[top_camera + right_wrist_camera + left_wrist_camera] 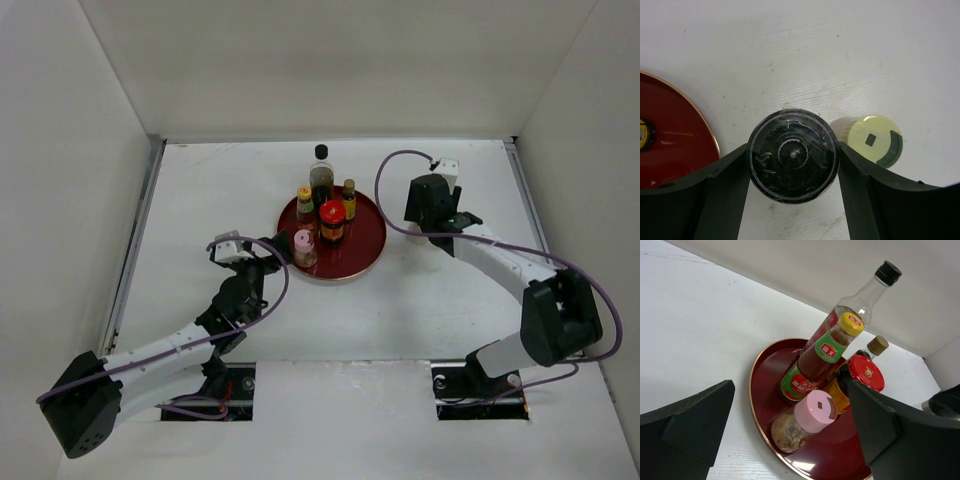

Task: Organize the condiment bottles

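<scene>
On the round red tray [366, 242] stand a tall dark black-capped bottle [321, 176], a yellow-capped red sauce bottle [305, 204], a small amber bottle [349, 198], a red-lidded jar [332, 222] and a pink-topped shaker [303, 246]. My left gripper [790, 390] is open just left of the tray, and the pink shaker [809, 416] stands on the tray, beyond its spread fingers. My right gripper [792, 150], right of the tray, has both fingers pressed against a round dark-lidded shaker [793, 156] held up above the table. A cream-topped shaker [874, 140] stands right beside it.
White walls close the table in at the back and on both sides. The tray's gold rim [710, 135] lies just left of the right gripper's left finger. The right arm [520, 270] arches over the right side of the table.
</scene>
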{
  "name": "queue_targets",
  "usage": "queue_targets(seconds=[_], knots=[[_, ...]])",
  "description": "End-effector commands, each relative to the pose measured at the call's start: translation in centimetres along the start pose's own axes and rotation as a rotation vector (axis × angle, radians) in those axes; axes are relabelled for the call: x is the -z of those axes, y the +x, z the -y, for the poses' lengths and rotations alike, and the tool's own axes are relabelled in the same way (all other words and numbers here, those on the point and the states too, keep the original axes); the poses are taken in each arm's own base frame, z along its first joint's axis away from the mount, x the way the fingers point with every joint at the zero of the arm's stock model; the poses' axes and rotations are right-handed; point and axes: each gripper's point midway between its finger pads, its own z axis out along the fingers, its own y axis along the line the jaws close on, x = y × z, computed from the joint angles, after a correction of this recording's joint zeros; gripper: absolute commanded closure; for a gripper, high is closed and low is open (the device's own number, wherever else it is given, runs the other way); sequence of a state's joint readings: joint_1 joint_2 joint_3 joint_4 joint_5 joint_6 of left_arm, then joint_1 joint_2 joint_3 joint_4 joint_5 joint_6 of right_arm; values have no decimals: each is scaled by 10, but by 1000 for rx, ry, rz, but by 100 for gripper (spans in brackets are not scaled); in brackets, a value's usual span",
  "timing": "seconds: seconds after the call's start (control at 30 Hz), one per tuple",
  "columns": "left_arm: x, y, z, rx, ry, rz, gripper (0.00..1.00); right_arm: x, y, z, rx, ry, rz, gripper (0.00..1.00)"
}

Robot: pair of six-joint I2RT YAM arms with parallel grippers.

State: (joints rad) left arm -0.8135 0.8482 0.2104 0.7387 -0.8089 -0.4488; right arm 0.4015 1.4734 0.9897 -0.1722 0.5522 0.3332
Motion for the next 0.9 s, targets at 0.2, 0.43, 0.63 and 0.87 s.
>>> queue_targets(seconds=[0.2,0.43,0.63,0.87], knots=[[-4,-11,-8,48,-31,56,0,99,-67,-51,-107,-233,263,51],[-4,-11,-13,53,-48,66,0,121,-30,-130,-110,-435,214,51],[-4,-9,-13,49,-45,60,0,109,1,-162,-58,-457,166,50],[-6,-6,-12,39,-42,48,0,96,32,-169,-26,-433,139,38]])
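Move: The right hand already holds the grey-lidded jar; the free near-right part of the tray lies about 17 cm to its left, 6 cm back and some 5 cm below. The red-lidded jar is roughly 22 cm left and 1 cm back, the small yellow-label bottle 18 cm left and 4 cm ahead, and the yellow-capped jar level, 6 cm to the right. From the left hand that free spot is about 22 cm right, 2 cm ahead and 12 cm below. Keeping its grip on the grey-lidded jar, the right hand lifts it about 9 cm and swings it left over the tray's right rim, drawing back some 6 cm as it goes and turning roughly 20 degrees counter-clockwise. It then lowers the jar to about its starting height at the free near-right part of the tray, some 17 cm left of where it began, and slows there with the fingers still closed around it. ##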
